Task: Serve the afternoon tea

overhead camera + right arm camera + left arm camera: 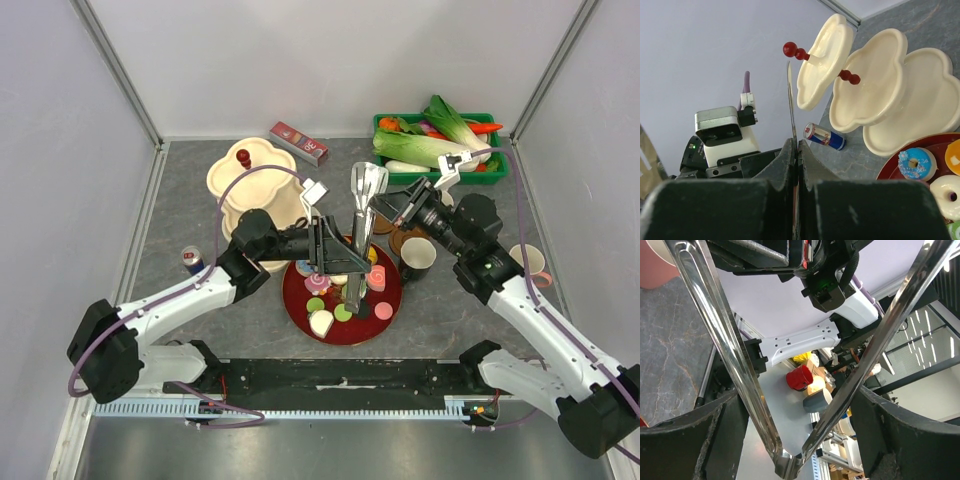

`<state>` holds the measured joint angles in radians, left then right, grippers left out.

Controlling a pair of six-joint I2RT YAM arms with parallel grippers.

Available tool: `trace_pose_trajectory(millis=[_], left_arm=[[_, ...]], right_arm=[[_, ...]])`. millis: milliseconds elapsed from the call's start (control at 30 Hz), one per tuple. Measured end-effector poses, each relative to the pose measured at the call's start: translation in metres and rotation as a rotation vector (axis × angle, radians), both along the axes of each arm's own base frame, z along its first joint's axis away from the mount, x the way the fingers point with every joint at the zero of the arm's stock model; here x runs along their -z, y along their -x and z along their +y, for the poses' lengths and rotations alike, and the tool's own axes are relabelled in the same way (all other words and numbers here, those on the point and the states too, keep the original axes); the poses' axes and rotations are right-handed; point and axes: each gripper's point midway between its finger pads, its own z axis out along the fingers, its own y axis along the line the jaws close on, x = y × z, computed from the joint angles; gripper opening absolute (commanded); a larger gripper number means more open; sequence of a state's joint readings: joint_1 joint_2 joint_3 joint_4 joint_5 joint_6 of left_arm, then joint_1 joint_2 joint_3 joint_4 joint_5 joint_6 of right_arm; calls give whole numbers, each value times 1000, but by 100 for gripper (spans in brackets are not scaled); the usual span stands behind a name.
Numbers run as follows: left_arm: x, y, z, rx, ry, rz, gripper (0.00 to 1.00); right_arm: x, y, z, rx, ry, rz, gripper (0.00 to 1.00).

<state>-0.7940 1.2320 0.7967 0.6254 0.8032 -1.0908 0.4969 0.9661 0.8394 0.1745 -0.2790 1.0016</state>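
Metal tongs (362, 215) are held level over the red tray (292, 305) of toy donuts and sweets (377, 278). My left gripper (325, 245) reaches in from the left. In the left wrist view its fingers (725, 430) are open on either side of both tong arms (720, 340), which meet at the hinge at the bottom of the view. My right gripper (388, 210) is shut on a thin edge of the tongs (790, 100). A blue donut (914, 163) and others show on the tray. A black mug (417, 253) stands in front of a brown coaster (403, 238) right of the tray.
A cream three-tier stand (255, 180) is behind and left of the tray. A drink can (192, 260) stands at the left, a red box (298, 143) at the back. A green crate of vegetables (440, 145) sits back right. A pale mug (530, 262) stands far right.
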Motion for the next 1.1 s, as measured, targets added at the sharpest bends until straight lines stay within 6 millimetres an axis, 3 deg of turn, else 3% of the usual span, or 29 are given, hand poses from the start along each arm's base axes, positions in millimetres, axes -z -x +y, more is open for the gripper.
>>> trace_pose_trajectory(millis=[333,733,1100], left_arm=[[1,3,4,-7,2,0,82],[5,3,5,-16,-5,9,64],[7,3,5,-15,-13,17,55]], right_arm=[[-1,1,9,-53,44,-13,0],[0,4,11,-74,51,-13,1],[3,5,10,-81,70,-23,46]])
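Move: The tongs hang level above the round plate, already between the left hand's fingers, their middle about 4 cm ahead of it; from the right hand, which pinches one tong arm near its head, that middle lies some 8 cm back and 2 cm left. From the left hand, the plate's centre is roughly 3 cm ahead, 2 cm left and 28 cm below; the dark-handled mug stands about 10 cm ahead, 12 cm right, the tiered stand 15 cm ahead, 19 cm left. The tongs are passed over: near their hinge end, the left hand's half-wide fingers close by about a quarter of their range on both tong arms, squeezing them together, while that hand stays nearly in place. The right hand drifts about 1 cm left, turning some 5 degrees counter-clockwise, keeps its pinch, then near the end opens by about a third to loosen it. ##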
